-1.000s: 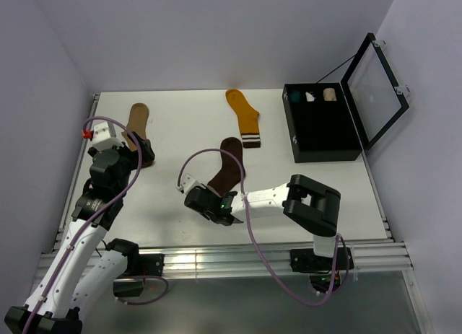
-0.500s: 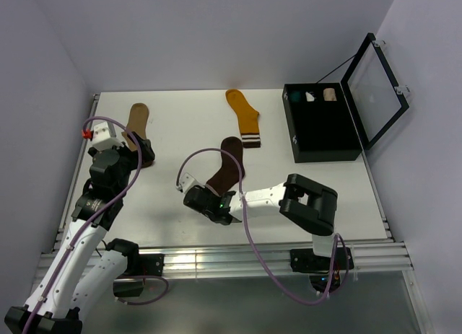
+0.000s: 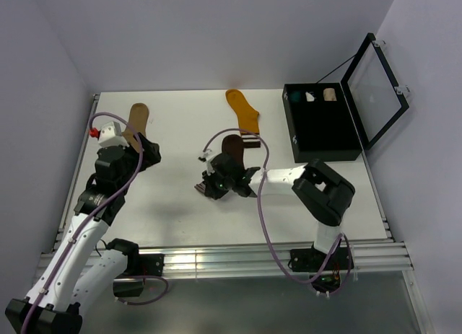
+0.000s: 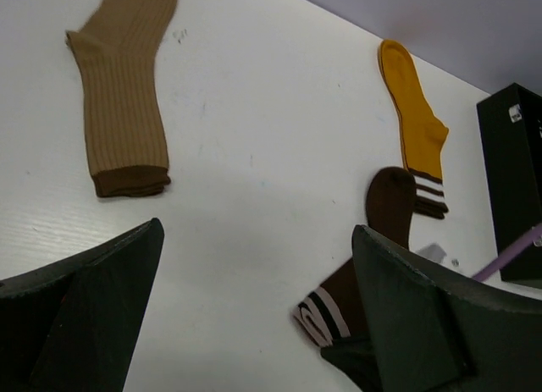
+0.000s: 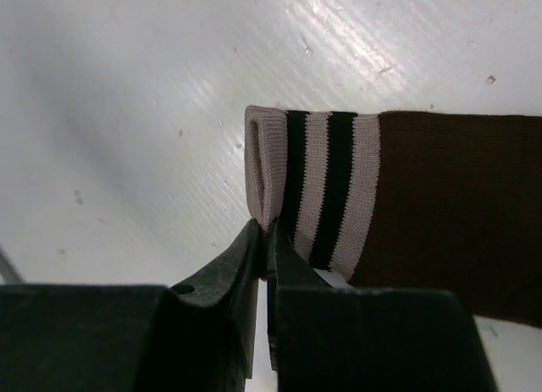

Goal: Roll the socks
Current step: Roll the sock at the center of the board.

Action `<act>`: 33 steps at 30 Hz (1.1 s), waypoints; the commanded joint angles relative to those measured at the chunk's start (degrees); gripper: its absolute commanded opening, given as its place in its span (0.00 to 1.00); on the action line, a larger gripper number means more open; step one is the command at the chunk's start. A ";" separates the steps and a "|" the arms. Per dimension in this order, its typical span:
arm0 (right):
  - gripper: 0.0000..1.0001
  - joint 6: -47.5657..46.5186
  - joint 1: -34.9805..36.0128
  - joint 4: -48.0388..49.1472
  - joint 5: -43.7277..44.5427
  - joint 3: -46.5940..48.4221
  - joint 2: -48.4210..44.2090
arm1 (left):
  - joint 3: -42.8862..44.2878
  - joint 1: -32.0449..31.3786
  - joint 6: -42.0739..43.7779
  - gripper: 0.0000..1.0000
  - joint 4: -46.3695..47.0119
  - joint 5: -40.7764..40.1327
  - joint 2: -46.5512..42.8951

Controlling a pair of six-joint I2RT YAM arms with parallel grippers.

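The dark brown sock (image 3: 232,149) lies mid-table, and my right gripper (image 3: 210,184) is shut on the edge of its white-striped cuff (image 5: 315,180). In the right wrist view the jaws (image 5: 267,229) pinch the cuff's folded rim just above the table. The plain tan sock (image 3: 137,117) lies flat at the far left, also seen in the left wrist view (image 4: 124,87). My left gripper (image 3: 144,148) hovers open beside it (image 4: 258,231), holding nothing. The mustard-orange sock (image 3: 242,113) lies flat at the far middle, beyond the brown one.
An open black box (image 3: 323,135) stands at the right with its clear lid (image 3: 375,89) raised. Small teal (image 3: 294,97), white (image 3: 310,97) and cream (image 3: 330,94) bundles sit along its far side. The right arm's purple cable (image 3: 258,197) loops over the table.
The right gripper has closed on the brown sock's cuff. The left gripper has shifted slightly to the right.
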 commanded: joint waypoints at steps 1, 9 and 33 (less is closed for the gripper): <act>0.00 6.42 -4.50 7.72 -15.47 -1.71 -1.75 | 1.25 -0.34 -4.43 0.99 -0.61 5.02 0.76; 0.00 21.10 -13.12 25.20 -34.81 -6.55 3.96 | -4.02 -1.13 -13.75 0.99 1.41 12.22 3.57; 0.00 32.62 -19.46 31.72 -40.20 -7.25 14.95 | -13.96 -8.16 -21.84 0.60 9.67 16.71 19.11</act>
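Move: The brown sock's striped cuff sits some 18 cm to the left gripper's right, about 5 cm nearer the bases and 22 cm below it. The tan sock is about 17 cm ahead and 10 cm left of that gripper. The cuff is already between the right fingers, within a centimetre or so of their hand point; from the right hand, the yellow sock lies roughly 31 cm ahead and 15 cm right. Bring the left gripper steeply down towards the pinched cuff, about 17 cm, drifting some 9 cm right and a little back, tipping the fingers down about 30 degrees and narrowing them to a bit over half open, without touching. Meanwhile keep the cuff pinched in the right fingers and roll that wrist nearly 50 degrees so they flatten towards the left, easing 2 cm forward and 2 cm right. ##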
